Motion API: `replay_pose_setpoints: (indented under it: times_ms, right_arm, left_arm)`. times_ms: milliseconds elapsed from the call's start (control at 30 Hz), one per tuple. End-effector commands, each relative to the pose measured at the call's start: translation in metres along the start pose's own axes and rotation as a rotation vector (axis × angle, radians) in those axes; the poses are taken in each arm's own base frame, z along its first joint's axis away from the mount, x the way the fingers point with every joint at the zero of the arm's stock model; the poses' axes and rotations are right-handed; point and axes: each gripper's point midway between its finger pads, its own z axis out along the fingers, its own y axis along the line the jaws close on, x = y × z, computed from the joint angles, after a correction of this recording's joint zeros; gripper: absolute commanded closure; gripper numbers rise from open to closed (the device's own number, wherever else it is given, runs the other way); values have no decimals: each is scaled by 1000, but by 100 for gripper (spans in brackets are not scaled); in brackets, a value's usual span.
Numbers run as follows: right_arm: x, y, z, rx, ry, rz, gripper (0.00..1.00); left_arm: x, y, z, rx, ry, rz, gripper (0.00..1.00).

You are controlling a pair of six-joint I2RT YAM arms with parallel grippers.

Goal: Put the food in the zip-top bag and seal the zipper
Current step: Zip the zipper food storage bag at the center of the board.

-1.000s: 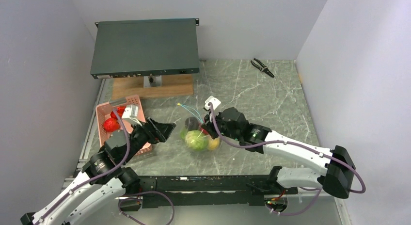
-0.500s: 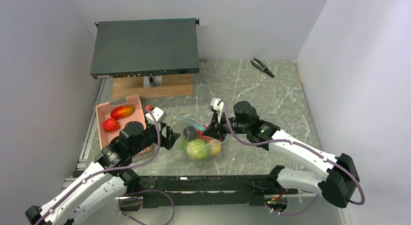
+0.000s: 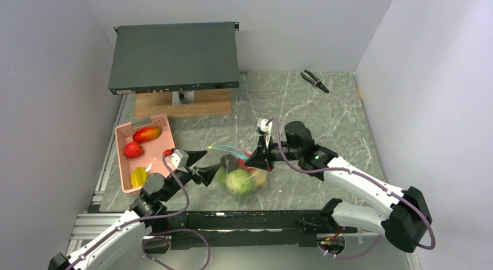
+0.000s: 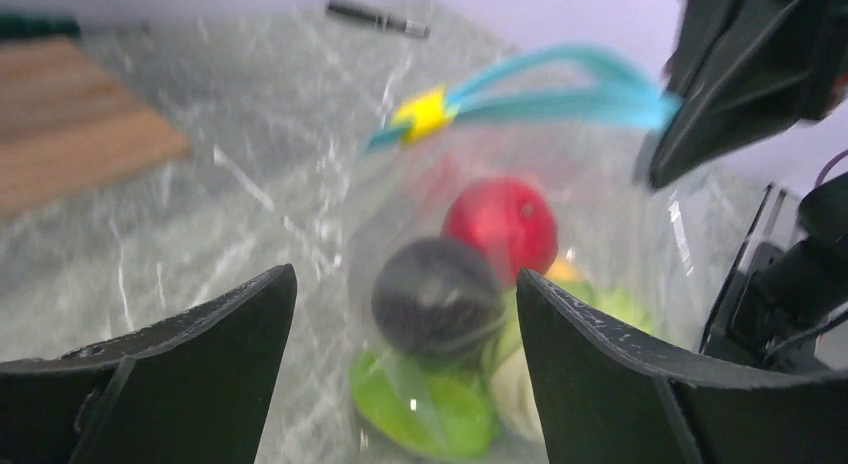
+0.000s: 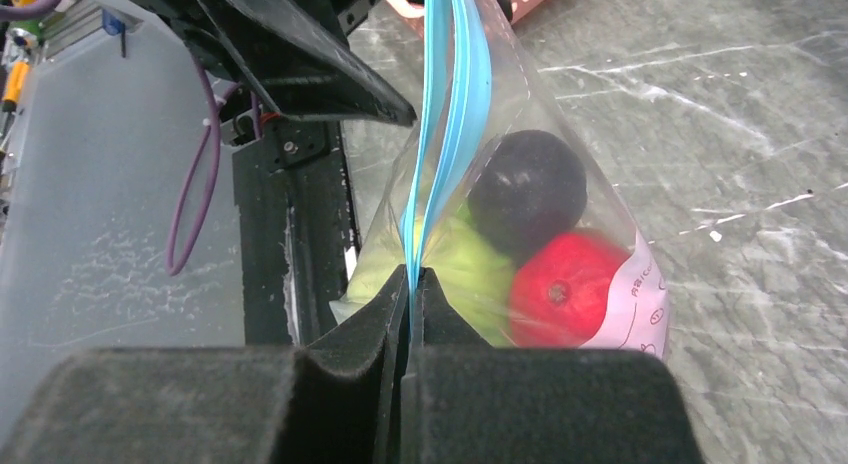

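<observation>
The clear zip-top bag stands on the marble table with a round green fruit, a dark purple one, a red one and a yellow one inside. My right gripper is shut on the teal zipper at the bag's right end and holds it up. The zipper's two strips gape apart near the yellow slider. My left gripper is open, just left of the bag, with its jaws either side of the dark fruit seen through the plastic.
The pink basket at the left holds an orange-red fruit, a red one and a yellow one. A dark flat box sits on a wooden board at the back. Pliers lie far right.
My left gripper has come down at the bag's left side, uncovering the basket's fruit. The right gripper has drawn the zipper end slightly toward the front.
</observation>
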Motion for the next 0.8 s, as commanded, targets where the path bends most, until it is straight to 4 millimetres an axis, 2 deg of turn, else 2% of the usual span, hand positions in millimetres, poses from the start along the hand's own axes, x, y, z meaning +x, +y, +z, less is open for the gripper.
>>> replay_pose_setpoints:
  times_ms: [0, 100, 167, 400, 533, 633, 767]
  right_arm:
    - [-26, 15, -3, -73, -81, -63, 100]
    - [-25, 15, -2, -76, -78, -59, 100]
    - [-25, 15, -2, -80, -78, -59, 100]
    - [-27, 16, -2, -85, -77, -60, 100]
    - [-26, 16, -3, -83, -72, -61, 100]
    - [-25, 16, -2, -81, -67, -57, 100]
    - [-26, 10, -3, -45, -64, -56, 100]
  left_arm:
    - [-74, -26, -2, 119, -305, 85, 15]
    - [-81, -21, -1, 95, -333, 131, 14]
    - [-76, -20, 2, 93, -314, 156, 14]
    - [-64, -42, 18, 231, -173, 223, 18]
    - [-64, -39, 20, 217, -184, 226, 23]
    - [-61, -39, 23, 224, -167, 226, 35]
    - [-58, -41, 27, 230, -95, 236, 62]
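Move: The yellow slider, at the left end of the bag's blue zipper, stands about 3 cm ahead of the open left hand, 1 cm to its right and 5 cm above it. Inside the bag, the dark fruit is roughly 2 cm ahead, 6 cm right and 6 cm below, and the green cabbage some 5 cm back, 10 cm right and 9 cm below. From the right hand, the slider is about 12 cm left, 5 cm ahead, and level. The slider end of the zipper is what the left hand comes up to: it rises about 6 cm, then sinks back some 2 cm while easing to its right, fingers tipping up about 15 degrees and swinging slightly clockwise. Late on, its wide-open fingers close about halfway around the yellow slider. The right hand keeps its pinch on the zipper, drifting back barely a centimetre. ##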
